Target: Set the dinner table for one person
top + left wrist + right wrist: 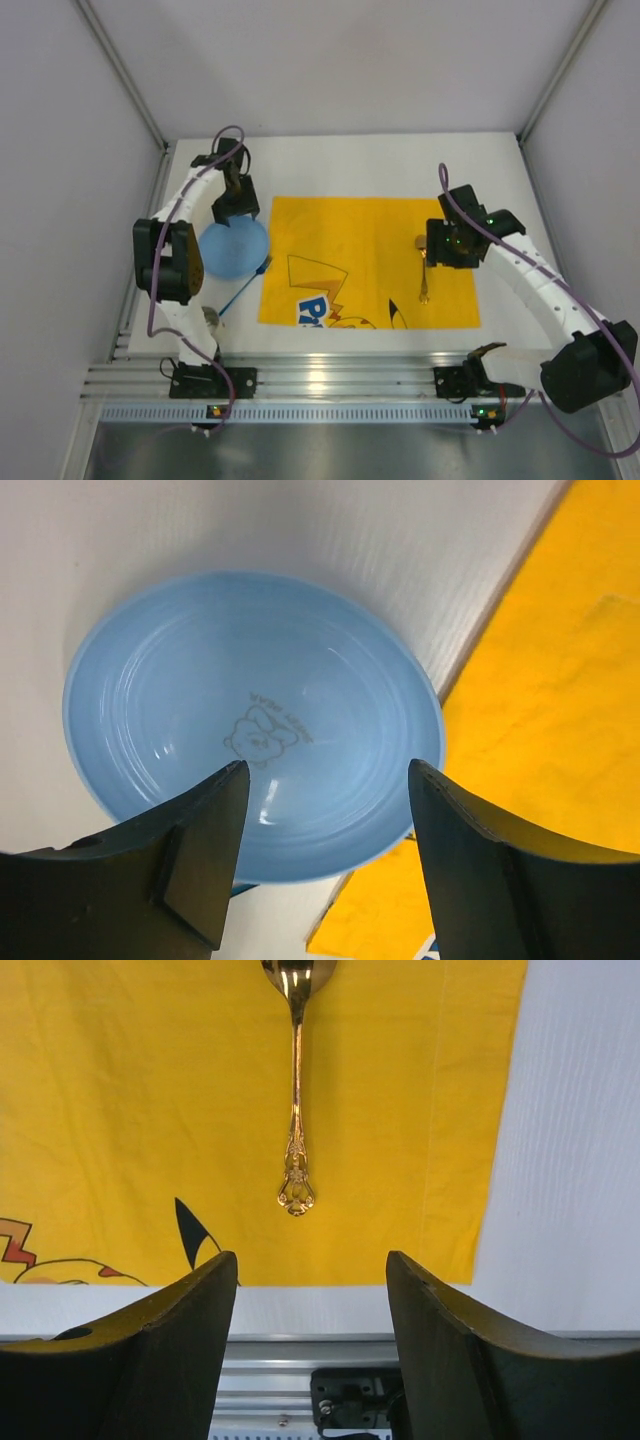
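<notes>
The white dinner table (400, 160) carries a yellow cartoon placemat (370, 250). A light blue plate (233, 250) lies at the mat's left edge, mostly on the bare table, its right rim just over the cloth. My left gripper (238, 208) hovers over the plate's far side, open and holding nothing. In the left wrist view the plate (250, 690) shows between and beyond the spread gripper (328, 772). A gold spoon (424, 275) lies on the mat's right side. My right gripper (440, 248) stands open above it. The right wrist view shows the spoon (296, 1110) ahead of the empty gripper (312, 1260).
A thin blue stick (238, 295) pokes out from under the plate toward the near edge. A small round metal thing (210, 318) sits by the left arm's base. The ridged aluminium rail (330, 378) runs along the near edge; grey wall panels (60, 200) close in the sides.
</notes>
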### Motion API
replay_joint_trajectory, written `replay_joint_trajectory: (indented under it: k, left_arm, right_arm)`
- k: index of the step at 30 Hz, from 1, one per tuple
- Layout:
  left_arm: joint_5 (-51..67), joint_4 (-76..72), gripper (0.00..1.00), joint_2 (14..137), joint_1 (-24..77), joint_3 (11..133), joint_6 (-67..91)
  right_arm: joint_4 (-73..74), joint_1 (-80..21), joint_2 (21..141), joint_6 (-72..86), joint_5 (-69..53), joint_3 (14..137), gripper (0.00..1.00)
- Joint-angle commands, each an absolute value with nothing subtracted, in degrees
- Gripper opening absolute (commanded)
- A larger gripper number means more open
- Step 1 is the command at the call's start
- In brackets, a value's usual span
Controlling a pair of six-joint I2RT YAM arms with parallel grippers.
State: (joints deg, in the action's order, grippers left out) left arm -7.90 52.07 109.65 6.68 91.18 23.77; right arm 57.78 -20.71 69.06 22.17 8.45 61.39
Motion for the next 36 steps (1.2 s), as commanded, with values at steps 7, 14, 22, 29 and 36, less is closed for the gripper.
replay_joint_trajectory:
  k: [7,14,22,29,36]
  left_arm:
    - [-11.2,53.3,0.69,107.6,17.9,87.3,24.9]
    - [-15.8,53.4,0.65,114.1,20.1,87.5,25.2]
    - [-18.2,53.2,0.27,118.0,20.1,88.3,25.1]
    - [-21.8,55.6,0.0,116.5,20.1,92.4,25.1]
    - [-28.1,62.4,0.0,114.4,23.1,101.2,23.0]
  right_arm:
    - [54.7,-20.1,72.3,22.3,7.8,65.5,0.62]
    - [54.7,-20.1,71.5,22.1,8.3,65.0,0.62]
    - [55.4,-20.1,68.3,22.4,8.9,62.0,0.61]
    - [56.1,-20.1,67.3,22.4,9.7,61.9,0.61]
    - [56.5,-20.1,67.6,22.1,9.4,63.3,0.61]
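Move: The blue plate's middle lies about 3 cm back, 4 cm left and 8 cm below the open left gripper. The fork is some 13 cm back and 1 cm left of the gripper, the steel cup about 22 cm back and 10 cm left. The placemat's middle is about 34 cm right and 7 cm back, its left edge close by the plate's right rim. From the right hand, the plate lies about 57 cm left, 11 cm ahead and 13 cm below. Bring the left gripper right across the plate and a little back, then down about 8 cm to the plate's right rim, turning it some 10 degrees clockwise and rolling its left side up. Close the fingers to pinch the rim, then lift it nearly 4 cm, easing slightly forward and right while rolling the left side up further. ##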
